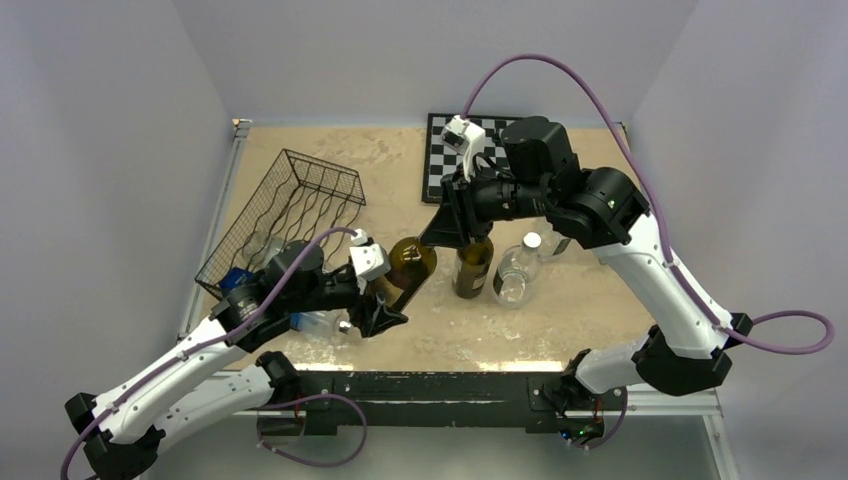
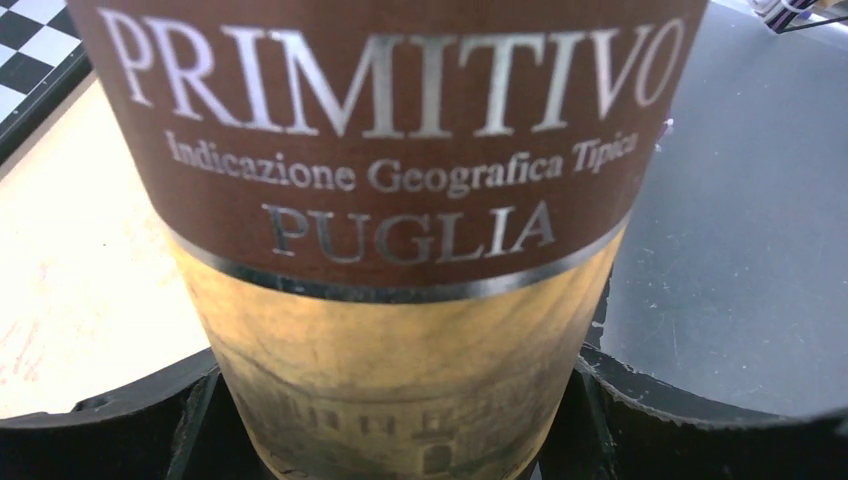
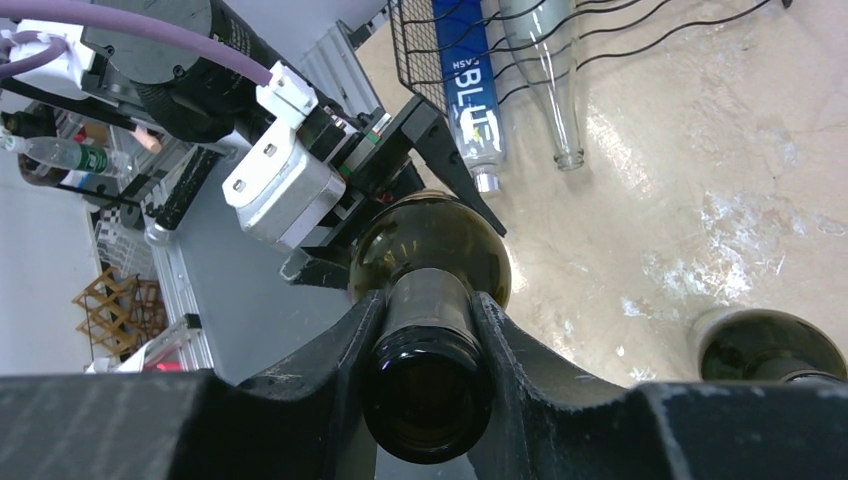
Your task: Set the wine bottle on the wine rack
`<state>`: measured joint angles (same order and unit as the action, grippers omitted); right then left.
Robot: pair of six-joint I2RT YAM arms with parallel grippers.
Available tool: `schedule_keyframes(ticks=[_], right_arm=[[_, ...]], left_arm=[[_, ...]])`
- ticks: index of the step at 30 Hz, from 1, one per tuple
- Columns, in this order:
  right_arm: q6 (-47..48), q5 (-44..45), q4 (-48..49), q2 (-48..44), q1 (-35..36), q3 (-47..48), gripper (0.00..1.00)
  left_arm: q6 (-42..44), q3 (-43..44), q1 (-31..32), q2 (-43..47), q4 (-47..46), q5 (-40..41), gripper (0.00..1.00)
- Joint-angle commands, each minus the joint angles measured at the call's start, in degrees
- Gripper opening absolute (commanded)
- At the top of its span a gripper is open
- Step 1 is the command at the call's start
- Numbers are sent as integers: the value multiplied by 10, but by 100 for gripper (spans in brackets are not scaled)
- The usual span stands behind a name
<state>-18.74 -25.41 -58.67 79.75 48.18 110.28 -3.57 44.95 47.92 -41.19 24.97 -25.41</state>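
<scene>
The wine bottle (image 1: 408, 262), brown glass with a brown and tan label (image 2: 400, 150), hangs tilted between my two grippers above the table. My right gripper (image 3: 428, 335) is shut on its neck (image 3: 428, 300), just below the open mouth; from above, this gripper (image 1: 455, 232) is at the bottle's upper end. My left gripper (image 1: 378, 312) is at the bottle's lower body, and its black fingers (image 2: 110, 430) lie against both sides of the label. The black wire wine rack (image 1: 290, 205) stands at the far left, apart from the held bottle.
Two bottles lie in the rack: a blue-labelled one (image 3: 470, 90) and a clear one (image 3: 545, 70). A dark bottle (image 1: 472, 268) and a clear plastic bottle (image 1: 517, 270) stand upright right of the held bottle. A chessboard (image 1: 445, 160) lies at the back.
</scene>
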Motion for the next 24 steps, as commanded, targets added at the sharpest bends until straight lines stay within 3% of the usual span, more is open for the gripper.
schedule_keyframes(ticks=[1,6,8,16,20,24], right_arm=[[-32,-66,99,-29,10,6,1],[-5,2,59,-37,11,6,58],[-1,39,62,-48,11,-6,74],[10,113,24,-59,10,37,83],[26,124,9,-61,10,53,84],[63,173,-67,-31,10,114,85]], left_arm=[[32,34,-2,0,-20,48,0],[104,36,-2,23,-35,186,0],[155,34,-2,29,-53,226,0],[370,25,-2,38,-120,331,0],[487,10,-2,41,-147,322,0],[574,32,-2,16,-109,323,0]])
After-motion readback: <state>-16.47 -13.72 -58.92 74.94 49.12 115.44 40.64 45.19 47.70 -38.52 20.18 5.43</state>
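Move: The left hand still grips the wine bottle's body and the right hand still pinches its neck. The wine rack's middle lies some 22 cm ahead of the left hand, 20 cm to its left and 20 below. The blue bottle is about 7 cm ahead, 20 left; the standing green bottle some 12 ahead, 19 right. From the right hand, the rack is roughly 18 cm ahead, 34 left and far below; the green bottle about 8 ahead, 5 right. The right fingers open and let go of the wine bottle's neck, that hand then backing off upward about 5 cm and a little to the right. The left hand keeps its grip on the body and carries the bottle towards the rack, some 10 cm forward and 7 cm left, rising late, while its wrist rolls the bottle over by about 50 degrees. ##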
